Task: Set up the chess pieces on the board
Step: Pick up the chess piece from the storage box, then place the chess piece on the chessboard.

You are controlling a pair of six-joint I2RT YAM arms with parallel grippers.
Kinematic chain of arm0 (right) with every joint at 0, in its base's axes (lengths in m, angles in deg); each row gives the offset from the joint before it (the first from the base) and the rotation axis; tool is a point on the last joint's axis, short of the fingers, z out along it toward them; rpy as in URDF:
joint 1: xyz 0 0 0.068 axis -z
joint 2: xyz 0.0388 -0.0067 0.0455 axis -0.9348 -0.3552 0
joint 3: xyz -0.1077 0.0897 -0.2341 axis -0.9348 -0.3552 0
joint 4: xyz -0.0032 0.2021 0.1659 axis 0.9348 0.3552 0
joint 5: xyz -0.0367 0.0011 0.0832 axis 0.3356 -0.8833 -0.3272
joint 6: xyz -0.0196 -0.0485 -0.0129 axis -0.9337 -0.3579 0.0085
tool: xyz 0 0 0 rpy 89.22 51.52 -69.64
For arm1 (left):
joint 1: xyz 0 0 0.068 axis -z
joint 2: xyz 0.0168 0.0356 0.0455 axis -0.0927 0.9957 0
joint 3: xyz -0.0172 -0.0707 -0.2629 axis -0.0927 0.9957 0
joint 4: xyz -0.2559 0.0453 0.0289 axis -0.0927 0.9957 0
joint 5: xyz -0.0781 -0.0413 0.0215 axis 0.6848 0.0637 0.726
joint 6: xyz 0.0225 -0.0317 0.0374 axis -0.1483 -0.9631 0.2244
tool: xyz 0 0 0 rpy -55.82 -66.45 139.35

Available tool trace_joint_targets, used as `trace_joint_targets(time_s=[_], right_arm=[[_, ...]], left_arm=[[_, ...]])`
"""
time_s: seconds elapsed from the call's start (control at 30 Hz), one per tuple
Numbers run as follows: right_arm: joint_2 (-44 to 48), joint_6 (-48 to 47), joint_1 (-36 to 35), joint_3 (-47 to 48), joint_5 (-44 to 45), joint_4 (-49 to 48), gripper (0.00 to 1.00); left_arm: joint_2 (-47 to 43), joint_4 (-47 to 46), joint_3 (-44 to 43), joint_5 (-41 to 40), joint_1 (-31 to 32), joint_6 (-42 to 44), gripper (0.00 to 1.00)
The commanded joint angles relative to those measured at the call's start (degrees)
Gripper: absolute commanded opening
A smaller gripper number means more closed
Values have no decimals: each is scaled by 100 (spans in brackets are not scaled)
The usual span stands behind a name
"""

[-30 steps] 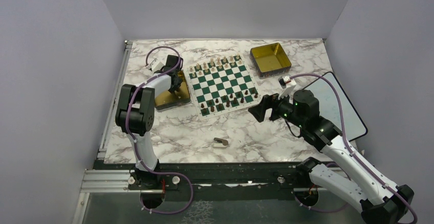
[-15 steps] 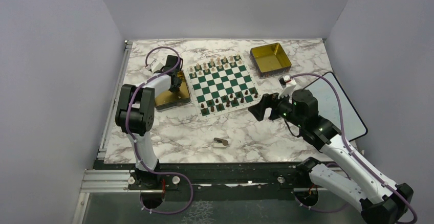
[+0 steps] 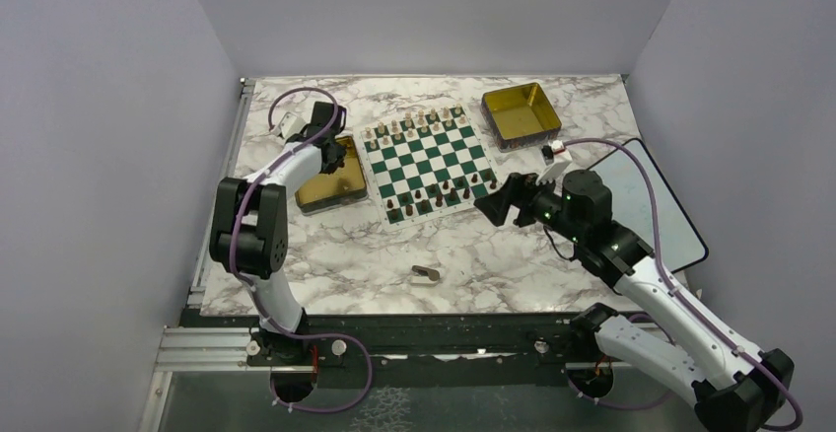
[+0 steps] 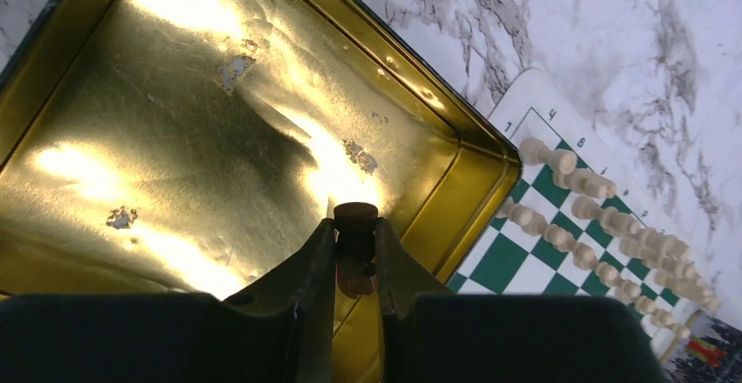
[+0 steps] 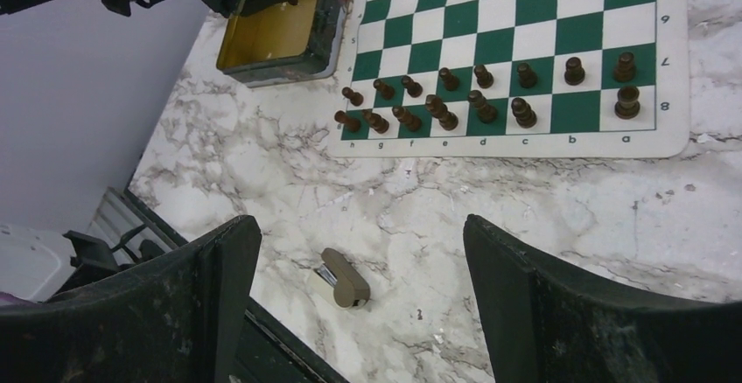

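The green-and-white board lies at the table's middle back. Several dark chess pieces stand in its two near rows. My left gripper is shut on one dark chess piece, held base-outward above the gold tin left of the board. From above, the left gripper hangs over that tin. My right gripper stands wide open and empty above bare marble, just off the board's near right corner.
Pale pieces fill the board's far rows. A second gold tin sits at the back right. A small tan object lies on the marble near the front edge, also below the right gripper. A dark-rimmed panel lies at right.
My left gripper has closed on the dark piece in the tin and has risen slightly. The right arm has edged toward the board.
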Motion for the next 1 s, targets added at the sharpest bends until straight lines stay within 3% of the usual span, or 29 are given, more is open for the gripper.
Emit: trace_joint_targets(time_s=[0.0,0.17,0.5,0.7,0.83,0.97], right_arm=[[-264,388,-21,78,-241,-545,90],[-845,636,-21,245,-319,-1147,85],[-2371,1005,-136,855,-164,-2471,73],[-3338,-174,-723,1371,374,-3058,66],[-3937,-548,-988,1724,276,-3403,56],[-4415,-735,-1251,1941,98,-3850,38]], left_arm=[[-757,133,156,12,-40,-457,11],[-1410,133,263,184,-42,-565,12],[-2485,60,956,1481,-33,-1388,12],[-2670,-309,1500,2716,50,-1957,11],[-2926,-346,1596,2724,178,-2005,12],[-3120,-385,1767,2889,217,-2131,11]])
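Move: The left hand holds the dark chess piece low over the storage box, whose middle is about 3 cm to its left, level ahead and 5 cm down. The empty right gripper is some 21 cm back, 33 cm right and 16 cm higher; from it the piece is 21 cm ahead, 33 cm left, 17 cm down. The board's middle is about 22 cm right, 3 cm ahead and 6 cm below the left hand. The dark pieces' rows are some 16 cm ahead, 8 cm left and 20 cm below the right hand. Up first, about 11 cm out of the storage box, then back and to the right with a slight dip, the left hand carries the pinched piece towards the right gripper, rolling some 30 degrees so its fingertips swing rightward. The right hand comes to meet it, left about 15 cm and forward 9, at nearly constant height, narrowing its wide-open fingers to roughly half without touching the piece. ##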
